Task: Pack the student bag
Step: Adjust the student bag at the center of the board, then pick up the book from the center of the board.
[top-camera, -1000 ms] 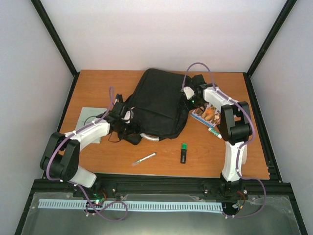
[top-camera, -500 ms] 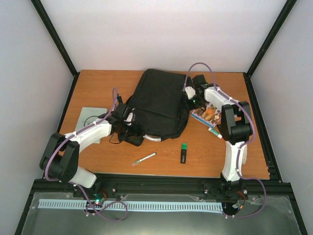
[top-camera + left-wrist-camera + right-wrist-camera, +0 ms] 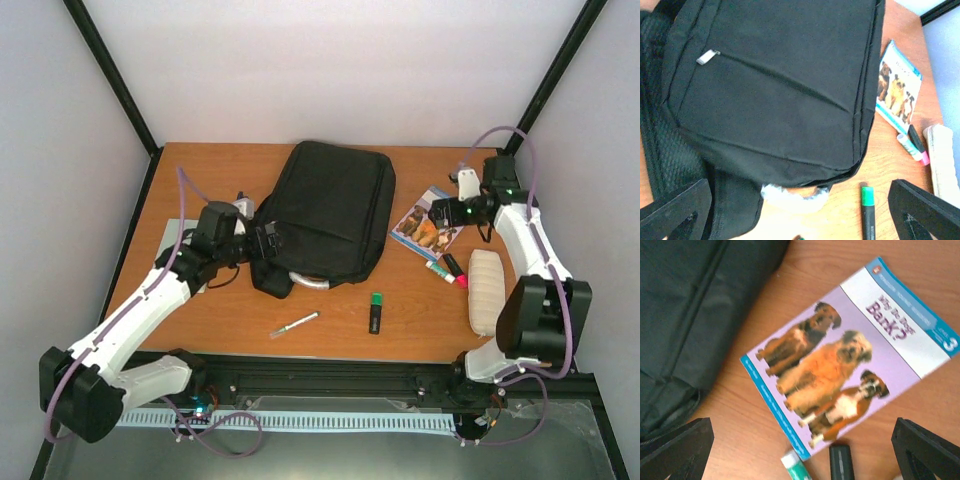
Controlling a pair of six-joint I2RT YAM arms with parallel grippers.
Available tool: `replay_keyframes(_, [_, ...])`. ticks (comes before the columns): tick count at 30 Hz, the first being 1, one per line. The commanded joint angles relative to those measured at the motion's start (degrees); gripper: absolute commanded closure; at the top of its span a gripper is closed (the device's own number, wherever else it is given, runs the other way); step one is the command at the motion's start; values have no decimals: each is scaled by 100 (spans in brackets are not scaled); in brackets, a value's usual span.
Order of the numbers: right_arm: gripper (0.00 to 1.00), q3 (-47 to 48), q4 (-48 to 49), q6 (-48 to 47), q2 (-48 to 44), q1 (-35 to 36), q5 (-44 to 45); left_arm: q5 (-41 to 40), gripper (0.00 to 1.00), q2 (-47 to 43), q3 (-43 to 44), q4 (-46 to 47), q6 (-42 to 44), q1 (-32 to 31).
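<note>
The student bag (image 3: 325,212), a big black backpack, lies flat in the middle of the table with its grey curved handle (image 3: 305,282) at the near edge. My left gripper (image 3: 266,243) hovers open over the bag's near-left corner and straps, holding nothing. In the left wrist view the bag (image 3: 775,85) fills the frame, the handle (image 3: 795,196) sits between my spread fingers (image 3: 675,210), and a zip pull (image 3: 707,56) shows. My right gripper (image 3: 438,213) is open above a dog picture book (image 3: 424,224), empty. The book (image 3: 850,355) lies flat beside the bag (image 3: 690,315).
A cream oblong pouch (image 3: 486,290) lies at the right. A glue stick (image 3: 436,268) and a dark marker (image 3: 455,270) lie by the book's near corner. A green-capped highlighter (image 3: 375,313) and a pen (image 3: 294,324) lie in front. A grey-green pad (image 3: 180,245) sits under my left arm.
My right arm has swung away from the bag to the right and now hangs over the book, uncovering the pouch. My left arm has drawn back and its jaws have opened wider.
</note>
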Motion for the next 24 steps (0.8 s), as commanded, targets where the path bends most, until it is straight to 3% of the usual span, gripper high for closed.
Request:
replay_keyframes(1, [0,-686,206,-236,-520,-354,-70,173,0,213,436,745,262,-42])
replay_keyframes(4, [0,-1011,422,-205,-749,-696,-290,1296,0,744,667,1258,462,-42])
replay_keyframes(6, [0,-1095,442,-140,-771,-928,-516,1435,0,1170,1000,1144,460,-54])
replay_keyframes(11, [0,-1617,815,13,-978,-1192,-974,873,0,1859,1452,1411,584,-380])
replay_keyframes(15, [0,-1835,946,-26,-1165,-1201,-753,722,0,2501,2056,1432,687,-705])
replay_keyframes(21, [0,-1785,897,-44,-1001,-1201,-748,481,0,3653,3350,854,1738,-1386])
replay_keyframes(24, [0,-1840,922,-68,-1011,-1201,-768,-469,0,4066,3936,392,1747,-1726])
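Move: The bag lies flat, its middle about 12 cm to the right and 11 cm ahead of the left hand, some 14 cm lower. From that hand its white handle is 8 cm right and 5 cm back, the green-capped marker 24 cm right and 13 cm back. From the right hand, the pink-ended marker is 5 cm right, 7 cm back and 13 cm below; the glue stick 2 cm right, 8 cm back; the dog book 4 cm ahead, 1 cm left. Clear of everything, the left hand sweeps some 18 cm right and 8 cm forward across the bag, from its lower left side to above its right half, turning about 25 degrees clockwise, fingers wide open. Meanwhile the open right hand draws about 5 cm back and 5 cm right, sinking slightly, then stops above the glue stick and pink-ended marker. ##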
